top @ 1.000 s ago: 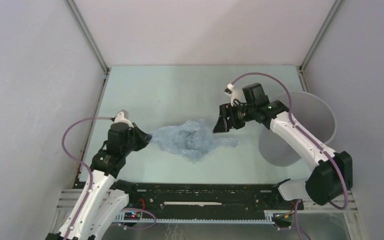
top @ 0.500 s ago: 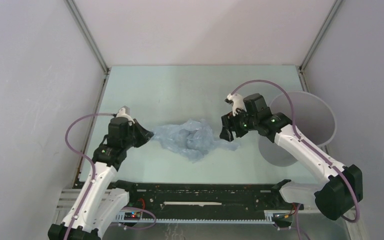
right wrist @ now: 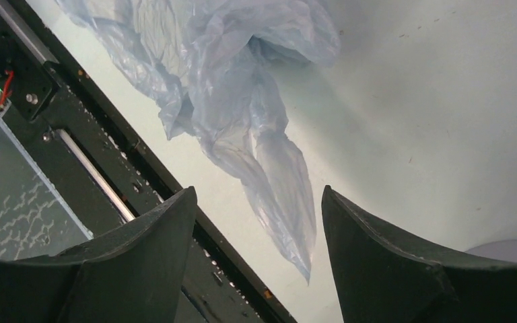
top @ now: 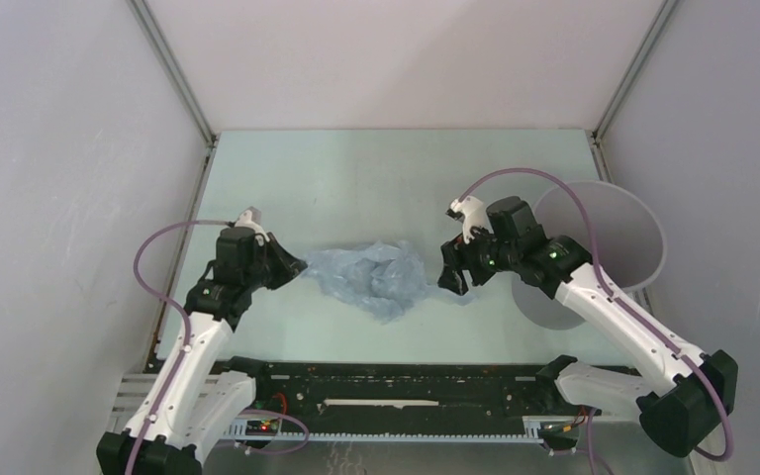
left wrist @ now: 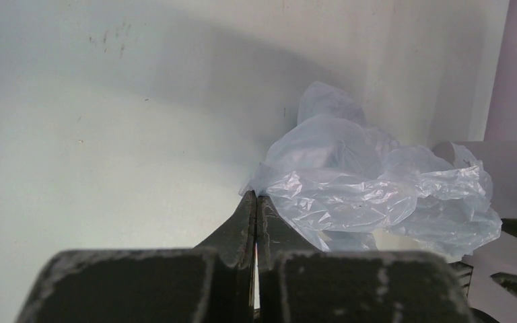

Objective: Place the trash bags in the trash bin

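The trash bag [top: 376,277] is a crumpled pale blue film lying mid-table. My left gripper [top: 295,267] sits at its left end. In the left wrist view the jaws are closed tip to tip [left wrist: 256,198], with the corner of the bag [left wrist: 370,182] caught at the tips. My right gripper [top: 452,279] is open and hangs over the bag's right end. In the right wrist view the bag's thin tail [right wrist: 283,195] lies between the spread fingers [right wrist: 259,192], untouched. The light grey trash bin [top: 614,228] stands at the right edge, behind the right arm.
A black rail [top: 406,381] runs along the table's near edge, close under the right gripper in its wrist view [right wrist: 94,168]. Grey enclosure walls close in the left, back and right sides. The bin is against the right wall.
My right gripper has moved toward the near edge and a little right, down over the bag's tail, still open. My left gripper has shifted slightly, still shut at the bag's left end.
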You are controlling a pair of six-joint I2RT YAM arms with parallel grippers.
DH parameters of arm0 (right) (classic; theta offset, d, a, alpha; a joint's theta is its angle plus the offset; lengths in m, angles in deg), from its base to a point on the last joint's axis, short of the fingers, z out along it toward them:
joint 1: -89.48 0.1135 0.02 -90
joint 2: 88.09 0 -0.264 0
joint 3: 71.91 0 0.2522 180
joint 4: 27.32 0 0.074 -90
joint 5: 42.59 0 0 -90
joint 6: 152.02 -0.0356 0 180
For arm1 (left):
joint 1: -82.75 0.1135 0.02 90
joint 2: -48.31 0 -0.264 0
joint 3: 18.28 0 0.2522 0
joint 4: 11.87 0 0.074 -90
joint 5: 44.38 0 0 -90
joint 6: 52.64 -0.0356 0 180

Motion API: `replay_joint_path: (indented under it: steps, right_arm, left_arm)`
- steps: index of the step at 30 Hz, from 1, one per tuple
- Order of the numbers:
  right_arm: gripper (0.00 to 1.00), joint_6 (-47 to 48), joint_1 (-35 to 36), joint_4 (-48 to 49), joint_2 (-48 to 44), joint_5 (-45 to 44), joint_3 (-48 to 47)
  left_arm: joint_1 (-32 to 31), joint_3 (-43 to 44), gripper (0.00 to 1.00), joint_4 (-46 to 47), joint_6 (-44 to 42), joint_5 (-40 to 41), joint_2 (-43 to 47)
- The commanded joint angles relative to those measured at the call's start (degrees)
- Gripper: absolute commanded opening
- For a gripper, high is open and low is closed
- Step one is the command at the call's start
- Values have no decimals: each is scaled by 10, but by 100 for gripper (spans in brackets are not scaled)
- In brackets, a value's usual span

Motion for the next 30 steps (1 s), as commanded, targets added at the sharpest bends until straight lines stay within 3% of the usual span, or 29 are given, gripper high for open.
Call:
replay_joint_path:
  steps: [1,11,14,18,19,20,21,22,30]
  right_arm:
    - [77,-5,28,-17,1,-35,17]
    - [77,-19,57,13,44,-131,42]
    - [71,-28,62,26,64,-113,44]
    - [54,-44,68,41,51,-90,53]
    - [45,-49,64,41,45,-83,53]
    - [29,-57,55,39,38,-71,51]
    - [11,-68,40,37,33,-55,50]
    - [0,-79,23,31,28,-39,48]
    - [0,-127,-59,-5,27,71,40]
  left_arm:
    - [9,44,0,7,-16,-15,-15]
    - [20,43,0,9,-6,-37,-23]
    - [21,42,0,11,-5,-46,-20]
    - [21,41,0,15,-14,-69,-19]
    - [22,39,0,18,-16,-77,-18]
    - [22,38,0,18,-18,-84,-15]
    - [22,36,4,19,-19,-90,-12]
    - [21,33,8,22,-20,-97,-7]
    - [21,-37,53,100,6,-188,31]
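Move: Below the open right fingers, some 7 cm down and 1 cm back, hangs the trash bag's loose right end. The trash bag's middle lies about 15 cm to this hand's left, 1 cm ahead and 9 cm lower; the trash bin stands some 22 cm to its right, 2 cm ahead, its middle about 5 cm lower. The left hand still pinches the bag's left end, with the bag's middle about 15 cm to that hand's right, 1 cm back and 5 cm below. Sinking about 7 cm onto the bag's loose end, the right hand shuts its wide-open fingers on it, then rises a couple of centimetres and eases slightly right, fingers tipping further down and the hand turning clockwise. Only after that grip does the left hand open about halfway and let go, drawing roughly 2.5 cm up and as far right. ##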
